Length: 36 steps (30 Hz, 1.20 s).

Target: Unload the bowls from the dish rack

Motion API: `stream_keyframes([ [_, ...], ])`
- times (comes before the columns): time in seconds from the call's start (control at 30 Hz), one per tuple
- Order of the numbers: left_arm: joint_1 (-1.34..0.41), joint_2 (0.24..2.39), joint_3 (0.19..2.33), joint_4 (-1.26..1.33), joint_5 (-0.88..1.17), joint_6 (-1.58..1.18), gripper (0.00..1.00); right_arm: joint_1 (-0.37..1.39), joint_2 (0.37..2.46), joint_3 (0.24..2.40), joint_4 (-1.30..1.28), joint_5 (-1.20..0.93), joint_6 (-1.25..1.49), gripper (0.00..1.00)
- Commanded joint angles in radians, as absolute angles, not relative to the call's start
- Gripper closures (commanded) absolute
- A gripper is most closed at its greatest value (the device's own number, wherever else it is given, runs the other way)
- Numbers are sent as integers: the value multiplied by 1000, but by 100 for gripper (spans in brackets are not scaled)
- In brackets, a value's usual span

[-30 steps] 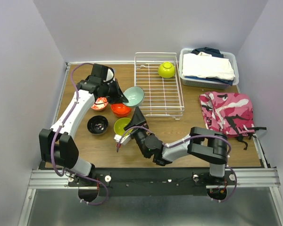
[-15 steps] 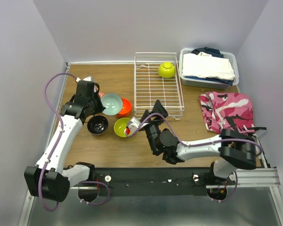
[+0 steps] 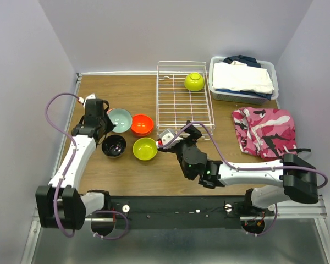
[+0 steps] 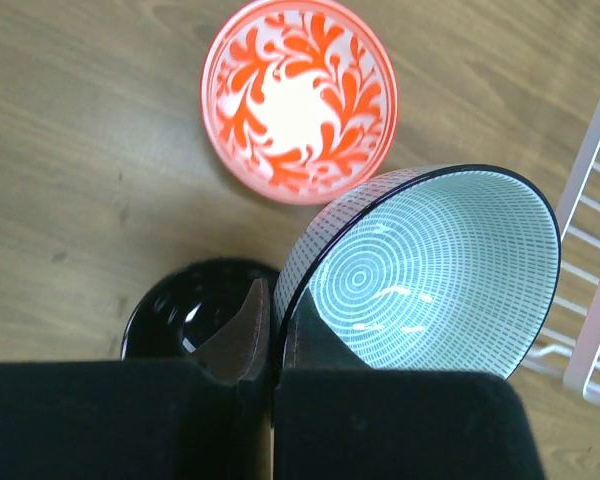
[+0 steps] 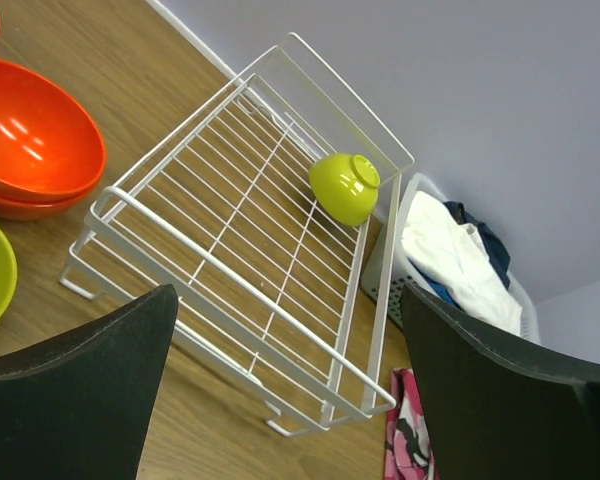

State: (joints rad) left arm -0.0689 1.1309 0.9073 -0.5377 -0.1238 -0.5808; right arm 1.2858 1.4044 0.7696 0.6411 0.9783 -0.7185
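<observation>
My left gripper (image 4: 278, 310) is shut on the rim of the pale blue bowl (image 4: 430, 270), which tilts above the table left of the rack (image 3: 173, 102). Under it sit the white-and-red patterned bowl (image 4: 298, 100) and the dark-inside bowl (image 4: 185, 315). Two stacked orange bowls (image 3: 142, 124) and a lime-green bowl (image 3: 145, 148) rest on the table close by. One lime-green bowl (image 5: 345, 187) lies in the dish rack (image 5: 230, 260) at its far right. My right gripper (image 3: 181, 133) hangs open and empty at the rack's near edge, facing it.
A grey bin (image 3: 243, 80) of folded clothes stands right of the rack. A pink camouflage cloth (image 3: 264, 131) lies on the table in front of the bin. Walls close in the table on the left, back and right.
The left arm carried the pale blue bowl away from the rack, left and down toward the other bowls. The right gripper drew away from the lime-green bowl on the table and swung right toward the rack.
</observation>
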Motion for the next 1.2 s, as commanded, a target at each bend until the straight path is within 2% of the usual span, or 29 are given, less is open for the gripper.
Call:
stream_keyframes([
  [0.0, -35, 1245, 957, -315, -158, -629, 100, 1266, 1333, 770, 517, 970, -533, 1],
  [0.37, 40, 1500, 1040, -196, -68, -640, 100, 1236, 1264, 752, 440, 974, -436, 0],
  [0.47, 44, 1554, 1048, -193, -41, -644, 96, 1230, 1259, 750, 425, 976, -425, 0],
  [0.6, 54, 1592, 1048, -202, -28, -647, 73, 1221, 1259, 752, 411, 974, -416, 0],
  [0.8, 55, 1563, 1043, -213, -26, -635, 48, 1203, 1272, 762, 393, 971, -405, 0],
  [1.03, 55, 1479, 1035, -248, -58, -600, 26, 1141, 1256, 808, 325, 924, -348, 0],
  [1.07, 54, 1468, 1035, -253, -66, -594, 25, 1112, 1255, 828, 312, 908, -332, 0],
  [1.13, 52, 1436, 1032, -268, -83, -581, 15, 1076, 1253, 856, 258, 855, -278, 1],
  [1.17, 52, 1427, 1032, -276, -86, -577, 13, 1036, 1256, 873, 233, 835, -256, 1],
])
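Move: The pale blue bowl, already pinched by its rim in the left hand, is headed for the patterned bowl, about 13 cm ahead of that hand, straight on and some 13 cm below. The orange bowls lie roughly 10 cm ahead and 12 cm right, the black bowl level with it, 2 cm left. For the empty right hand, the rack's last green bowl is about 35 cm ahead, 8 cm right and 17 cm lower; the laundry bin is some 24 cm right of that bowl. The pale blue bowl is carried forward about 9 cm and slightly left by the left hand while being lowered some 7 cm into the patterned bowl; there the fingers open wide, let go of its rim and back straight up about 3.5 cm. The open right hand meanwhile drifts about 5 cm right and a little forward, towards the green bowl in the rack, rolling its left side up 10 degrees. ##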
